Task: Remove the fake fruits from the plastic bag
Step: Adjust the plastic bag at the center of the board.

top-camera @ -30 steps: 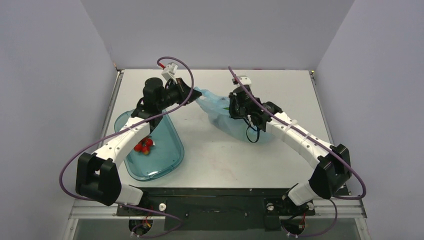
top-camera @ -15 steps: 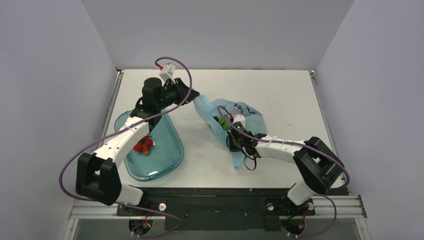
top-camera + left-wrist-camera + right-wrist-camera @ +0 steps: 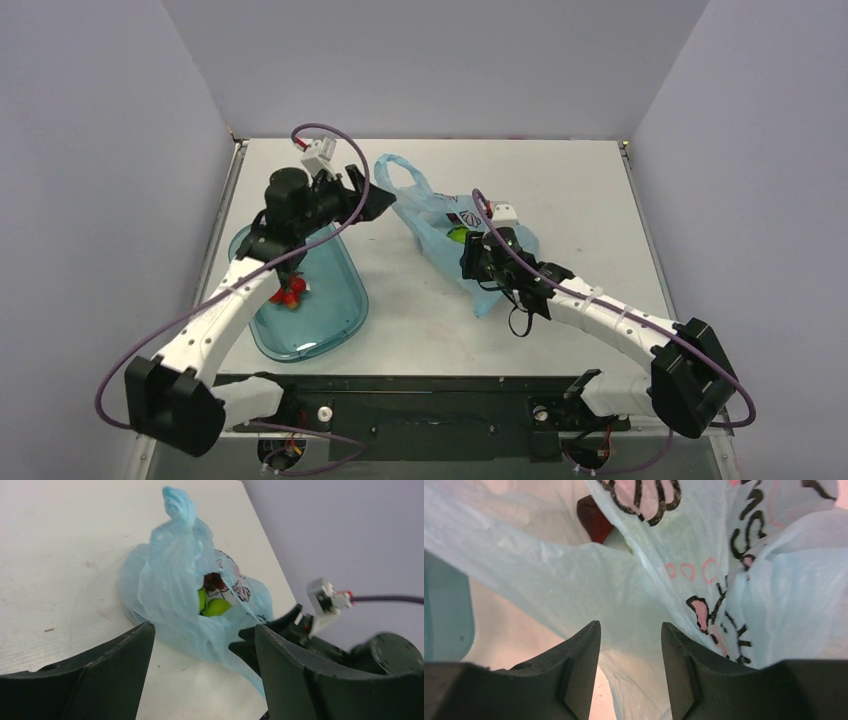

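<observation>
The light-blue plastic bag (image 3: 432,215) lies crumpled mid-table, one handle loop (image 3: 400,172) standing up. A green fruit (image 3: 458,235) shows in its mouth. In the left wrist view the bag (image 3: 165,585) shows two green fruits (image 3: 215,606) and a dark red one (image 3: 214,581). My left gripper (image 3: 378,205) is open and empty just left of the bag (image 3: 204,630). My right gripper (image 3: 474,262) is at the bag's near edge, jaws open with bag film (image 3: 634,595) between them (image 3: 630,625). A dark red fruit (image 3: 594,520) shows inside. The red berry cluster (image 3: 290,292) lies in the teal tray (image 3: 325,320).
The teal tray sits at the left under my left arm, and its edge shows in the right wrist view (image 3: 444,610). Grey walls close in the table's left, back and right. My right arm's cable (image 3: 520,320) hangs by the bag's near corner.
My left gripper let go of the bag's handle and drew back left, open. My right gripper came down from above the bag to its near edge. The bag slumped and spread out.
</observation>
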`<state>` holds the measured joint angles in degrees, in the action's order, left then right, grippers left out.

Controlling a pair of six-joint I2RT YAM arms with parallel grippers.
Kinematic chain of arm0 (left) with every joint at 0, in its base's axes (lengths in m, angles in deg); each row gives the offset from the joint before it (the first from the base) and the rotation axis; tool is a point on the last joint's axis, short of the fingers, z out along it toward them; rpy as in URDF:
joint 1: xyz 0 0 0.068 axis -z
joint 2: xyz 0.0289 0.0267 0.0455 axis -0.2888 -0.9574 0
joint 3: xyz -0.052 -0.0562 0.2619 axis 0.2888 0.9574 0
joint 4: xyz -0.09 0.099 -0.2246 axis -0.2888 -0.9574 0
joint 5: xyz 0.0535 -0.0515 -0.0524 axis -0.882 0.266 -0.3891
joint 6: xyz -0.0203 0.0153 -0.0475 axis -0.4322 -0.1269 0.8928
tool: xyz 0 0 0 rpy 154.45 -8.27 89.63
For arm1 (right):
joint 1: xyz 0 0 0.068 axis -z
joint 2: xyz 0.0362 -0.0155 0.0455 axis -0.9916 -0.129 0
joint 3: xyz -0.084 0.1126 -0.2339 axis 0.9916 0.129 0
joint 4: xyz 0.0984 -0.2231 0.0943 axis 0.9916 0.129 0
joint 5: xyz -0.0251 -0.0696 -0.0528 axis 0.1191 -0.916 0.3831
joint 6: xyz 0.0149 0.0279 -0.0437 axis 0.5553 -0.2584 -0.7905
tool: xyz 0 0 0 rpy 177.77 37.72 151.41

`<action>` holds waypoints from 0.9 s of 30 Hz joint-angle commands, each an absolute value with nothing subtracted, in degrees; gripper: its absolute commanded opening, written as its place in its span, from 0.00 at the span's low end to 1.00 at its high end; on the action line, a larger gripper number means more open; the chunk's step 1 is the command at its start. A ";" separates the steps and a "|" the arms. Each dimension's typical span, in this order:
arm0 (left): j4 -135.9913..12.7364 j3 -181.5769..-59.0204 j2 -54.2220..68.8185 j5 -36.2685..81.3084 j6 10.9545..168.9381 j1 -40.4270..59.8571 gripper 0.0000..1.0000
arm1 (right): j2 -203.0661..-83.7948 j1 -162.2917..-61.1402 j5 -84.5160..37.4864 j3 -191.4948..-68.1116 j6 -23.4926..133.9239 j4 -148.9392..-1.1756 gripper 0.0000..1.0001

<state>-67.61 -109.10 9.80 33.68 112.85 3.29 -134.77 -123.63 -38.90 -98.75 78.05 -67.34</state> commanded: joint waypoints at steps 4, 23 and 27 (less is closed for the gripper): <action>-62.64 -98.42 26.18 28.38 116.82 19.11 0.74 | -132.82 -122.41 -42.57 -94.34 76.17 -73.80 0.44; -54.62 -111.80 -4.76 5.68 110.83 36.57 0.51 | -126.77 -116.19 -26.01 -80.35 83.71 -93.15 0.00; -50.80 -111.64 -7.20 3.99 112.08 36.50 0.41 | -124.78 -113.04 -23.61 -81.98 85.61 -91.79 0.00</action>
<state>-57.03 -109.32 -5.94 7.93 112.76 36.40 -127.34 -115.80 -27.12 -80.69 83.43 -88.25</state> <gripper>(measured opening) 0.436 0.001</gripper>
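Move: The near rim of the plastic bag is what both my hands are going for. From my right hand it is about 2 cm back, 2 cm left and 6 below, with the green fruit in the bag some 8 cm ahead, 3 left. From my left hand the rim lies roughly 9 cm back, 19 right and 17 below; the green fruit is level ahead, 16 right, and the bag's handle loop 10 ahead, 1 right and 12 below. I swing my left hand, already free of the handle, back about 15 cm in a low arch, then down and forward again, ending some 17 cm to the right beside my right gripper, its fingers narrowing but still part open. Meanwhile my right hand sinks about 5 cm, shuts its fingers on the bag's near rim and lifts partway back, rolling about 15 degrees left side up. ##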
